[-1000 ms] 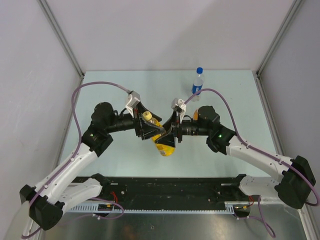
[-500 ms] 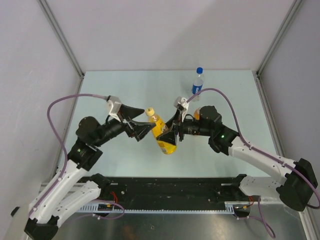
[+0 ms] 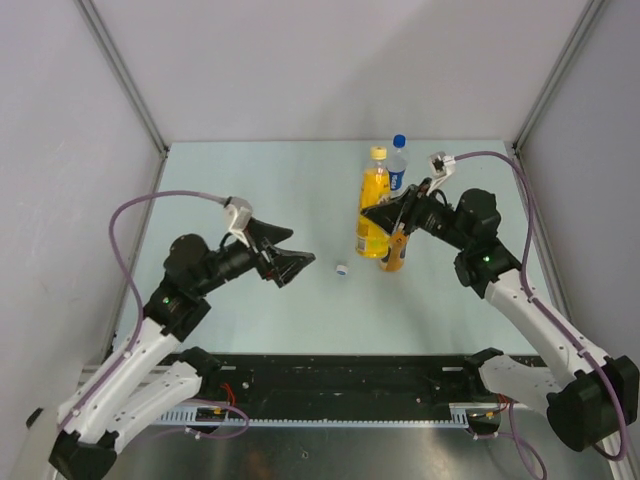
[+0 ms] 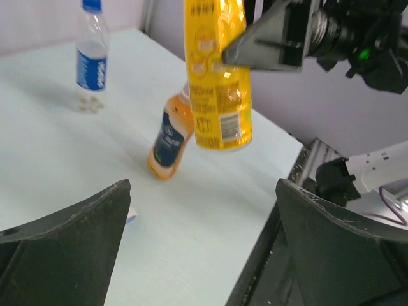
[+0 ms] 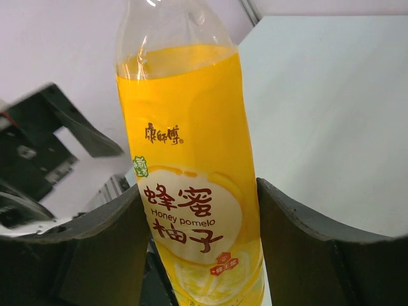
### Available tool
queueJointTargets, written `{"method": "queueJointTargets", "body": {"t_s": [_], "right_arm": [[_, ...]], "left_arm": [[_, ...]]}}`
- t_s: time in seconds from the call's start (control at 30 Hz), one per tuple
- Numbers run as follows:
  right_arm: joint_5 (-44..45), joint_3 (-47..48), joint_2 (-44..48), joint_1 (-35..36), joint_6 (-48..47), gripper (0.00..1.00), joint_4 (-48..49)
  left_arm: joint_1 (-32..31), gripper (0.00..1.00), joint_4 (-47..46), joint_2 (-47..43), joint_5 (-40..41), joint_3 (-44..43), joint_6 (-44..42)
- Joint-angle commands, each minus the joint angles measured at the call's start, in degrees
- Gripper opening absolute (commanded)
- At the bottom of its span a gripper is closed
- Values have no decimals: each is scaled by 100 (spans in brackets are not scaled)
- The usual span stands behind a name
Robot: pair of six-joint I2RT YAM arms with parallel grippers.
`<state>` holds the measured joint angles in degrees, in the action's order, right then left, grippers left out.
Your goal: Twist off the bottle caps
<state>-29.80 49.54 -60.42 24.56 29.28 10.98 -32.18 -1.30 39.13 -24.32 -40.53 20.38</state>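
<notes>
My right gripper [image 3: 386,214] [image 5: 197,255] is shut on the yellow bottle [image 3: 372,205] [image 5: 191,185], holding it upright at the back right. Its yellow cap [image 3: 378,153] is on the neck. In the left wrist view the yellow bottle [image 4: 220,83] hangs high above the table. The orange bottle [image 3: 394,256] [image 4: 169,137] with a blue label leans right beside it, its neck hidden. The clear bottle [image 3: 397,168] [image 4: 91,57] stands behind with its blue cap [image 3: 399,141] on. A white cap [image 3: 342,270] [image 4: 130,215] lies loose on the table. My left gripper [image 3: 300,250] [image 4: 204,255] is open and empty, near that cap.
The pale green table [image 3: 260,190] is walled at the back and sides by grey panels. A black rail [image 3: 340,385] runs along the near edge, between the arm bases. The right arm's purple cable [image 3: 520,200] loops over the back right corner.
The left gripper let go of the yellow bottle's cap end, opened wide and drew back left. The right arm carried the bottle from the centre to the back right and turned it upright.
</notes>
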Motion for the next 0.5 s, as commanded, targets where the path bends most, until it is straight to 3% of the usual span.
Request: {"method": "queueJointTargets", "body": {"t_s": [0.0,0.23,0.47], "right_arm": [[-101,240,205,-96,855,46,500],[-351,170,48,-73,1423,45,982],[-329,109,58,-24,1606,45,1072]], "left_arm": [[-15,99,-443,578,-784,35,481],[-648,99,-1279,1449,-821,-298,736],[-1100,99,-1462,2213,-563,-915,770]]}}
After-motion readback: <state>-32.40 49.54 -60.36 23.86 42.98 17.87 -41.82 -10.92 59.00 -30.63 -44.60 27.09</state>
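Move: Ahead and to the right of the empty left hand, about 8 cm out and 17 cm across, stands the yellow bottle, its middle some 3 cm higher than that hand and its base well below. The right hand already grips it a little below mid-height, so its middle is straight above that hand by about 3 cm. From the left hand, the uncapped orange bottle is about 15 cm ahead, 19 cm right and 18 cm down; the loose white cap lies some 12 cm ahead, 9 cm right and 29 cm down. Sweeping right about 9 cm with its fingers wide open, the left hand dips some 4 cm towards the lower part of the yellow bottle, then comes up about 1 cm; it swings roughly 15 degrees clockwise and tips down about 10. The right hand keeps its grip, lifting the bottle about 3 cm and rolling some 10 degrees so that the base swings towards the left hand. ##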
